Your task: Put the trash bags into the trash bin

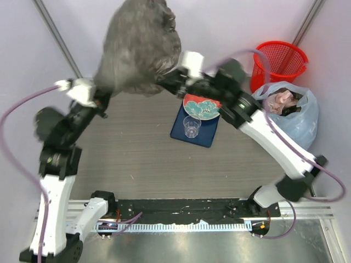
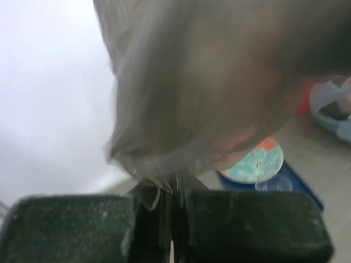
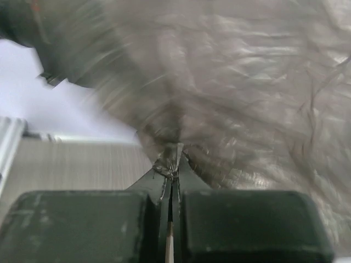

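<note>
The dark grey-brown trash bag (image 1: 141, 44) hangs in the air at the upper middle, held between both arms. My left gripper (image 1: 104, 90) is shut on the bag's lower left edge; the left wrist view shows its film (image 2: 208, 82) pinched in the jaws (image 2: 174, 189). My right gripper (image 1: 164, 76) is shut on the bag's lower right edge; in the right wrist view the film (image 3: 247, 82) is bunched at the jaw tips (image 3: 174, 164). The red mesh trash bin (image 1: 279, 61) stands at the far right, well apart from the bag.
A pale blue plastic bag with pinkish contents (image 1: 290, 109) lies just in front of the bin. A blue mat (image 1: 194, 129) in the middle carries a patterned plate (image 1: 202, 106) and a clear plastic cup (image 1: 191, 126). Purple cables loop from both arms.
</note>
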`<state>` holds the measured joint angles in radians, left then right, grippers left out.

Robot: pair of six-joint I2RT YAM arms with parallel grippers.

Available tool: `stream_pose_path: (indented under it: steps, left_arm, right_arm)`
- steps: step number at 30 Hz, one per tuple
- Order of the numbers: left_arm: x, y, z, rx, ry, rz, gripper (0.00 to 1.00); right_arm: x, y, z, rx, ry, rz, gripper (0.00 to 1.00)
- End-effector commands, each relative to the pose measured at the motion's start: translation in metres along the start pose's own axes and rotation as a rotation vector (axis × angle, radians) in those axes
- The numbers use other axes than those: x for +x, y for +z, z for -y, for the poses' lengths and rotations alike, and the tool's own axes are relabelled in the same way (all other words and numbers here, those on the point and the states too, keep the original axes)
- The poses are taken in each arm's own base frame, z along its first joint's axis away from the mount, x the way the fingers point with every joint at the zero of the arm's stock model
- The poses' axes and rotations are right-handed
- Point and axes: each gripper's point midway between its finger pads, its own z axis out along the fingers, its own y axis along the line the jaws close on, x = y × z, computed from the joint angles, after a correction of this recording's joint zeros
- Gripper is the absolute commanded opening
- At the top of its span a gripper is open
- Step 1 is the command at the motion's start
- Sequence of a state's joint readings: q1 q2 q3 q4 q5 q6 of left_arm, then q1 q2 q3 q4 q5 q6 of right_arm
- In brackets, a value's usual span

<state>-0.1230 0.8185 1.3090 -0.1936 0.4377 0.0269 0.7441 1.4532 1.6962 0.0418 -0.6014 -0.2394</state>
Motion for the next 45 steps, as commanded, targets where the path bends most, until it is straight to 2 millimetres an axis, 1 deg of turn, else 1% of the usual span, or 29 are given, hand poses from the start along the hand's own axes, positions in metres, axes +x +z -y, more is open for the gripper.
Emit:
stream_pose_path:
  steps: [1,2,3,5,6,7,8,9,11,12,13,14,15,16,17,19,20,21,22,23,24,27,31,34,36,37,40,41,45]
  left_arm:
    - [0.293,-0.057,0.024,0.155,-0.077,-0.976,0.0]
    - [0.305,-0.072,0.032,0.169,-0.105,-1.033,0.0]
    - [0.316,-0.087,0.043,0.186,-0.14,-1.06,0.0]
    - [0.3,-0.088,0.062,0.258,-0.195,-0.999,0.0]
    - [0.281,-0.081,0.062,0.26,-0.192,-0.944,0.0]
    - [0.267,-0.074,0.064,0.278,-0.206,-0.909,0.0]
    - [0.253,-0.065,0.061,0.272,-0.209,-0.881,0.0]
    - [0.219,-0.04,0.046,0.241,-0.183,-0.796,0.0]
    - [0.166,-0.005,0.029,0.191,-0.217,-0.632,0.0]
    - [0.124,0.016,0.009,0.15,-0.222,-0.519,0.0]
    - [0.099,0.026,0.0,0.13,-0.231,-0.443,0.0]
    - [0.067,0.041,-0.011,0.087,-0.269,-0.34,0.0]
    - [0.035,0.045,-0.024,0.047,-0.245,-0.258,0.0]
    - [0.023,0.05,-0.031,0.024,-0.239,-0.224,0.0]
    - [0.013,0.053,-0.036,0.003,-0.226,-0.189,0.0]
    - [0.011,0.054,-0.035,0.018,-0.226,-0.182,0.0]
    - [0.021,0.054,-0.03,0.042,-0.247,-0.203,0.0]
    - [0.026,0.053,-0.026,0.054,-0.268,-0.215,0.0]
    - [0.03,0.052,-0.024,0.056,-0.281,-0.219,0.0]
    - [0.043,0.051,-0.022,0.06,-0.309,-0.24,0.0]
    - [0.046,0.05,-0.018,0.068,-0.343,-0.241,0.0]
    - [0.061,0.045,-0.006,0.105,-0.406,-0.256,0.0]
    - [0.078,0.041,0.003,0.126,-0.454,-0.273,0.0]
    - [0.106,0.041,0.005,0.121,-0.509,-0.338,0.0]
    - [0.125,0.042,0.008,0.138,-0.548,-0.386,0.0]
    - [0.129,0.043,0.015,0.178,-0.575,-0.395,0.0]
    - [0.152,0.044,0.022,0.214,-0.641,-0.439,0.0]
    - [0.163,0.041,0.027,0.223,-0.67,-0.464,0.0]
    - [0.184,0.041,0.024,0.2,-0.708,-0.474,0.0]
  right_arm:
    - [0.334,-0.037,-0.021,-0.1,0.173,-0.969,0.01]
    - [0.352,-0.047,-0.036,-0.147,0.236,-1.066,0.01]
    - [0.355,-0.059,-0.05,-0.191,0.316,-1.138,0.01]
    - [0.335,-0.056,-0.064,-0.255,0.335,-1.103,0.01]
    - [0.324,-0.049,-0.064,-0.245,0.34,-1.056,0.01]
    - [0.292,-0.039,-0.059,-0.239,0.325,-0.975,0.01]
    - [0.268,-0.026,-0.064,-0.275,0.359,-0.887,0.01]
    - [0.228,-0.005,-0.046,-0.245,0.329,-0.769,0.01]
    - [0.175,0.023,-0.031,-0.231,0.351,-0.597,0.01]
    - [0.133,0.034,-0.007,-0.187,0.323,-0.477,0.01]
    - [0.109,0.041,0.005,-0.142,0.392,-0.404,0.01]
    - [0.072,0.053,0.029,-0.096,0.357,-0.258,0.01]
    - [0.06,0.05,0.047,-0.06,0.372,-0.204,0.01]
    - [0.043,0.049,0.055,-0.028,0.455,-0.151,0.01]
    - [0.016,0.048,0.067,-0.009,0.419,-0.058,0.01]
    - [0.026,0.042,0.075,0.021,0.473,-0.053,0.01]
    - [0.019,0.04,0.073,0.018,0.476,-0.034,0.01]
    - [0.038,0.04,0.067,0.006,0.515,-0.064,0.01]
    - [0.043,0.04,0.064,0.002,0.535,-0.068,0.01]
    - [0.038,0.039,0.06,-0.003,0.559,-0.047,0.01]
    - [0.058,0.039,0.055,-0.004,0.598,-0.077,0.01]
    - [0.084,0.04,0.041,-0.027,0.67,-0.129,0.01]
    - [0.112,0.044,0.023,-0.062,0.743,-0.178,0.01]
    - [0.133,0.048,0.016,-0.062,0.778,-0.207,0.01]
    - [0.137,0.054,0.014,-0.066,0.796,-0.19,0.01]
    - [0.147,0.058,0.014,-0.065,0.817,-0.196,0.01]
    - [0.158,0.069,0.012,-0.076,0.858,-0.192,0.01]
    - [0.157,0.072,0.013,-0.079,0.859,-0.179,0.01]
    - [0.164,0.077,0.01,-0.087,0.912,-0.166,0.01]
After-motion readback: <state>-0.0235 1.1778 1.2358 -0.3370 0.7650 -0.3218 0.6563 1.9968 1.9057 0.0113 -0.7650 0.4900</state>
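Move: Both hands already pinch the dark bag; its billowing body is about 10 cm ahead of them and 5 above, some 7 cm left of the right hand and 8 right of the left. From the right hand, the blue tray lies about 11 cm ahead, 11 right and 49 below, the cup 7 ahead, 9 right and 46 below. The tray is roughly 12 ahead, 27 right and 49 below the left hand. Down, up and down again in one fast shake: both hands whip the dark bag some 40 cm towards the table, swing back up to slightly above their starting height, then sink about 20 cm. They end 8 to 10 cm farther forward, the right also drawn left towards the left hand, wrists tipped downward, fingers still shut on the bag. ##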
